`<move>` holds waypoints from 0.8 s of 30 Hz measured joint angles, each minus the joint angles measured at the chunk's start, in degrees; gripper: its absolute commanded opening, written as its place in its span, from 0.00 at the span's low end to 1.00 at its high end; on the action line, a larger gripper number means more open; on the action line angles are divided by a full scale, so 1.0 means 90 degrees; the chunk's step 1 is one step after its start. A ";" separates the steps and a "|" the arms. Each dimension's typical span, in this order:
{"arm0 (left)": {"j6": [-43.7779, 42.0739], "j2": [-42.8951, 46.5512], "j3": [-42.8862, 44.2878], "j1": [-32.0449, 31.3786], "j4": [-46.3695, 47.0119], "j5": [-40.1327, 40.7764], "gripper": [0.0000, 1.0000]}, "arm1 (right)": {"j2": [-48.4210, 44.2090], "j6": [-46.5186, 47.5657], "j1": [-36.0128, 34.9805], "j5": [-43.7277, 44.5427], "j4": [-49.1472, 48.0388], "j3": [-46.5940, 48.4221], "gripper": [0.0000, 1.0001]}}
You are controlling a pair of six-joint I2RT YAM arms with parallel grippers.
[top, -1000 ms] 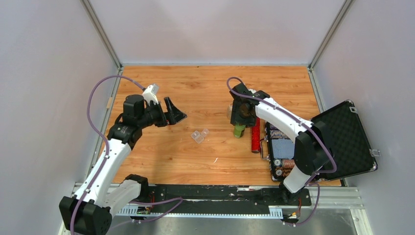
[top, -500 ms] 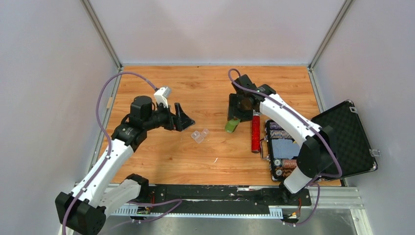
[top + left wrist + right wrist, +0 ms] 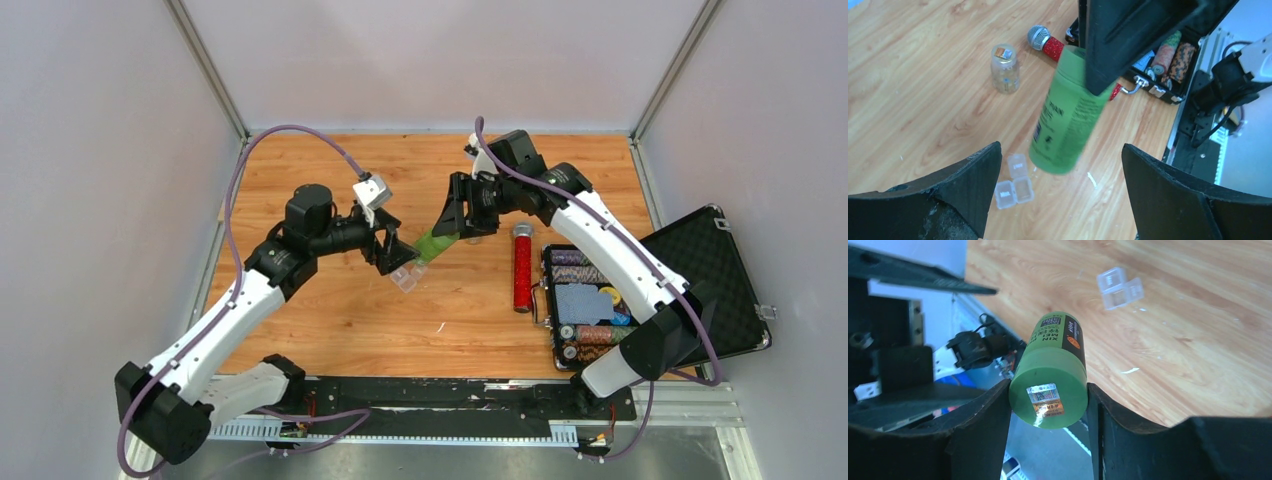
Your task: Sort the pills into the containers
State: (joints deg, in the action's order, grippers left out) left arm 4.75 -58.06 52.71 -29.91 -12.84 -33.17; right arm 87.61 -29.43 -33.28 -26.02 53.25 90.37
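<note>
My right gripper (image 3: pixel 1048 390) is shut on the cap end of a small green bottle (image 3: pixel 435 243), holding it tilted in the air with its other end pointing down to the left. My left gripper (image 3: pixel 1062 150) is open, one finger on each side of the bottle's (image 3: pixel 1068 125) lower end and not touching it. The containers (image 3: pixel 405 277), tiny clear plastic boxes joined together, lie on the wooden table just below and left of the bottle; the wrist views also show these containers (image 3: pixel 1014 180) (image 3: pixel 1120 287). No pills are in view.
A red microphone (image 3: pixel 522 268) lies right of the bottle. An open black case (image 3: pixel 705 280) with poker chips (image 3: pixel 585 335) stands at the right edge. A small clear jar (image 3: pixel 1004 67) stands beyond the bottle. Grey walls close in the table.
The right arm lifted the green bottle off the table, tipped it and carried it left. The left arm swung right, bringing its open gripper over the containers and around the bottle's end.
</note>
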 measured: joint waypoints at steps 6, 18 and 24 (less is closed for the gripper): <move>-0.0935 -0.0845 0.0384 0.0002 -0.0175 -0.0916 0.87 | -0.0019 0.0005 -0.0002 -0.0923 -0.0216 -0.0005 0.22; -0.1134 -0.1324 0.0563 -0.0002 -0.0532 -0.2261 0.36 | -0.0308 0.0219 0.0007 -0.1622 -0.0576 -0.0165 0.21; -0.1139 -0.1336 0.0566 -0.0002 -0.0695 -0.2307 0.00 | -0.0350 0.0469 0.0010 -0.1846 -0.0874 -0.0415 0.00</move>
State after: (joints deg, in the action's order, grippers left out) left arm -5.50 -70.08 57.80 -29.93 -19.09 -53.93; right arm 84.47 -25.21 -33.19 -42.63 45.39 86.63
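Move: The right gripper holds the green bottle by its cap, the body sticking out down and left. The bottle's middle lies about 6 cm right of the open left hand, 2 cm farther out and 6 cm lower. From the right hand, the left gripper is roughly 9 cm left and 2 cm back, near its height. On the table, the pill box sits about 22 cm under the left hand, 2 cm ahead; the clear jar is 10 cm ahead, 6 cm right of the right hand and 20 cm below. Right and down, then back, the left hand travels about 5 cm in all, turning some 20 degrees clockwise, and its wide-open fingers close around the bottle's body and pinch it. The right hand keeps the cap and brings the bottle up, back and a little left, about 5 cm, raising its tilted end some 13 degrees and swinging it counter-clockwise. ##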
